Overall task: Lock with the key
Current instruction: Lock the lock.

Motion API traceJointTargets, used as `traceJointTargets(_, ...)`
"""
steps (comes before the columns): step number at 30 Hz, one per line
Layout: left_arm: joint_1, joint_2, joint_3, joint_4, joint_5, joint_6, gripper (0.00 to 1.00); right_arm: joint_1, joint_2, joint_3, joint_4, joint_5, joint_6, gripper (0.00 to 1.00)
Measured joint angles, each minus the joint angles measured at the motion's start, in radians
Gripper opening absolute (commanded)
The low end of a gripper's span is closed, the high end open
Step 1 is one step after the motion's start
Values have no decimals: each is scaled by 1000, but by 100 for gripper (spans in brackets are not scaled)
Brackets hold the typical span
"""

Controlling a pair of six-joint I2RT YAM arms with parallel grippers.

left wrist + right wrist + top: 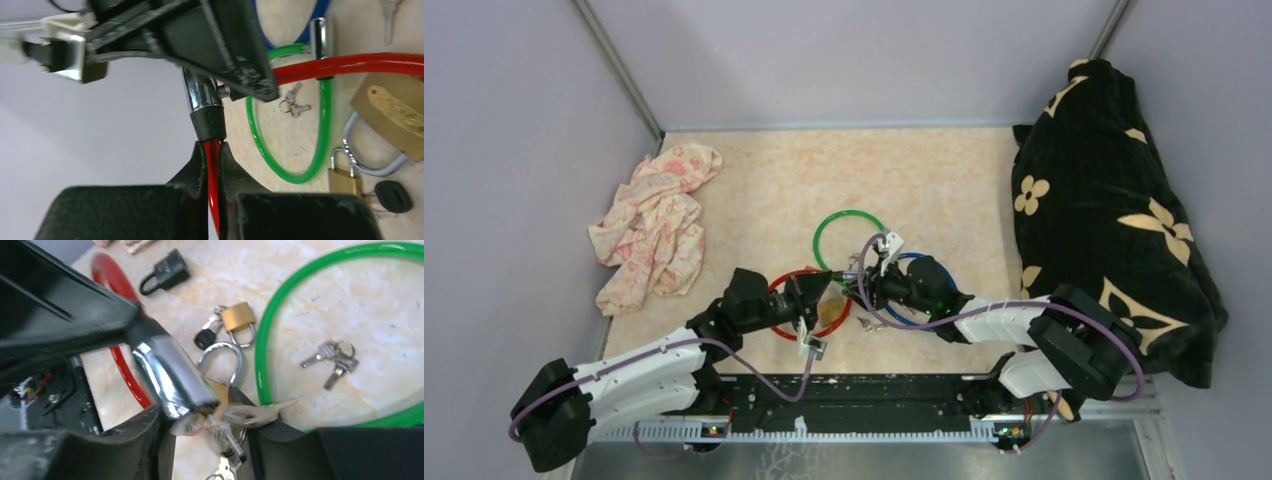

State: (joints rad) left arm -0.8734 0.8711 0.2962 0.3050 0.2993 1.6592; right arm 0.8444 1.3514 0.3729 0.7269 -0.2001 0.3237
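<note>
My left gripper (213,150) is shut on the red cable (213,165) of a cable lock, just below its chrome lock cylinder (200,92). It holds that end up off the table. In the right wrist view the same cylinder (170,377) points at my right gripper (210,432). A blurred bunch of keys (240,417) hangs at the cylinder's end between the parted fingers. One key seems to sit in the keyhole, but blur hides the joint. From above, the two grippers (809,305) (869,285) meet over the red ring (784,310).
A green cable ring (849,235) and a blue one (924,290) lie near. Brass padlocks (395,112) (239,320), a black padlock (167,272) and loose keys (332,357) are scattered around. A floral cloth (656,225) lies left, a black flowered cushion (1114,210) right.
</note>
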Motion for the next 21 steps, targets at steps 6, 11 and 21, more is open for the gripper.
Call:
traceJointTargets(6, -2, 6, -40, -86, -3, 19, 0, -6, -49, -60, 103, -72, -10, 53)
traceJointTargets(11, -2, 8, -63, -133, -12, 21, 0, -41, -89, -72, 45, -181, -9, 59)
traceJointTargets(21, -2, -14, -82, -118, -20, 23, 0, -69, -127, -32, -135, -295, -41, 83)
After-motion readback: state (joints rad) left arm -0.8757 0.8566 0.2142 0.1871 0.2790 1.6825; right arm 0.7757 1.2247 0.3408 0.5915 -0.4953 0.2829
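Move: My left fingers hold the red cable lock beside its chrome cylinder, which sits about 3 cm to their right and 2 cm back. The big gold padlock lies some 8 cm back and 14 cm below this hand, the small gold padlock about 5 cm to its left, on the table. From my right hand the cylinder is roughly 3 cm left and 1 cm back, its key between my already parting fingers; the green ring's middle is about 7 cm ahead, 1 cm left. I open my right fingers from about a third to wide, clear of the key, while that hand lifts slightly, then draws back about 4 cm and turns some 13 degrees counter-clockwise. My left hand keeps its grip on the red lock and sinks about 6 cm towards the big padlock, easing left and back, its left side rolling up, then holds there. ##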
